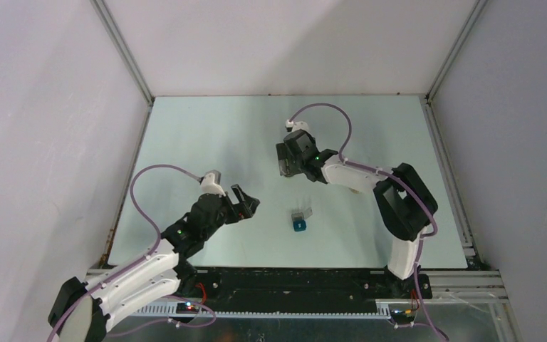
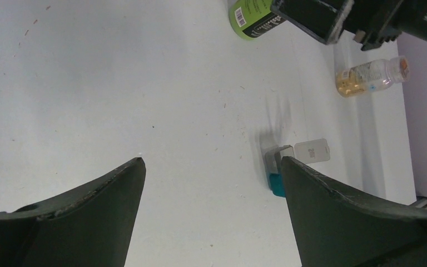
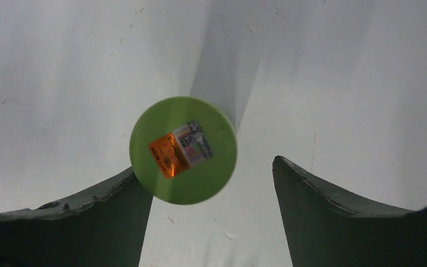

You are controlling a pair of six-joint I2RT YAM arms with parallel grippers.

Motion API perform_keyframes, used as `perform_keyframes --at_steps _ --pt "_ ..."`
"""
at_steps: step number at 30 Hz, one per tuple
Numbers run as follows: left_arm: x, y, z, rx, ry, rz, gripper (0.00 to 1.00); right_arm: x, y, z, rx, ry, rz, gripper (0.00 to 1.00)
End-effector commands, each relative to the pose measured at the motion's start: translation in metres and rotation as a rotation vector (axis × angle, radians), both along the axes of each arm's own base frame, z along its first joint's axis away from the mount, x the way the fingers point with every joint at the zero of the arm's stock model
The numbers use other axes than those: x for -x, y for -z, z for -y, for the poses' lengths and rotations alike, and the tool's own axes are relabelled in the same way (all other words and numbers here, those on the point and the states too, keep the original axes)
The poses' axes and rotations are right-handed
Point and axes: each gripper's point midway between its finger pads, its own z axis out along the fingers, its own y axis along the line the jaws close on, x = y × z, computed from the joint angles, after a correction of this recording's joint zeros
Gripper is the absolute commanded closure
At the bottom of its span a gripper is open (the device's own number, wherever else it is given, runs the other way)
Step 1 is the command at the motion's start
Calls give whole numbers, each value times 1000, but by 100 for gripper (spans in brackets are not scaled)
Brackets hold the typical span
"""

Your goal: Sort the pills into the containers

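A green bottle with a lime-green top (image 3: 183, 150) stands upright right under my right gripper (image 3: 204, 164). Seen from above, the round lid carries an orange sticker and overlaps the tip of the left finger (image 3: 117, 194); the jaws stand wide apart, open. In the left wrist view this green bottle (image 2: 253, 19) sits just below the right gripper's black body (image 2: 333, 16). The pale bottle with an orange top (image 2: 370, 78) holds golden pills. My left gripper (image 2: 212, 159) is open and empty, low over the table. In the top view the green bottle is hidden under the right gripper (image 1: 287, 169).
A small teal pill box (image 1: 299, 222) with a clear flip lid (image 2: 311, 151) open lies mid-table between the arms, just right of the left gripper (image 1: 248, 203). Grey walls and aluminium rails (image 1: 124, 50) bound the pale green table (image 1: 206, 128).
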Motion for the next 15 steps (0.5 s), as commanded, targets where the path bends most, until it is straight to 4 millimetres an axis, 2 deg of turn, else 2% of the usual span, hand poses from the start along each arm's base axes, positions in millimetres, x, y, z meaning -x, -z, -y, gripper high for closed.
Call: perform_keyframes --at_steps 1,5,8,11,15 --pt "-9 -20 0 -5 -2 62 3 -29 -24 -17 -12 0 116 22" --pt "-13 -17 3 -36 11 55 3 -33 -22 -25 -35 -25 107 32" --pt "-23 -28 13 -30 32 94 4 -37 -26 -25 -60 -27 111 51" --pt "-31 -36 27 -49 98 140 4 -35 -33 -26 -72 -51 112 65" --pt "-35 -51 43 -95 224 251 5 -20 -53 -30 -100 -132 97 71"
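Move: The green bottle that the right hand is going for stands some 2 cm ahead of it and about 2 cm to its left, its middle about 1 cm lower. The open pill box lies roughly 15 cm back and 2 cm right, with the clear pill bottle about 3 cm back and 16 cm right. From the empty left hand, the green bottle is around 11 cm ahead and 11 cm to the right, slightly lower. The right fingers close on the sides of the green bottle just below its cap, after the hand eases about 2 cm forward and 1.5 cm left to bring it between them; the hand then stays there holding. The left hand, wide open, starts 2 cm forward and 2 cm right towards the bottle, turning slightly clockwise. ##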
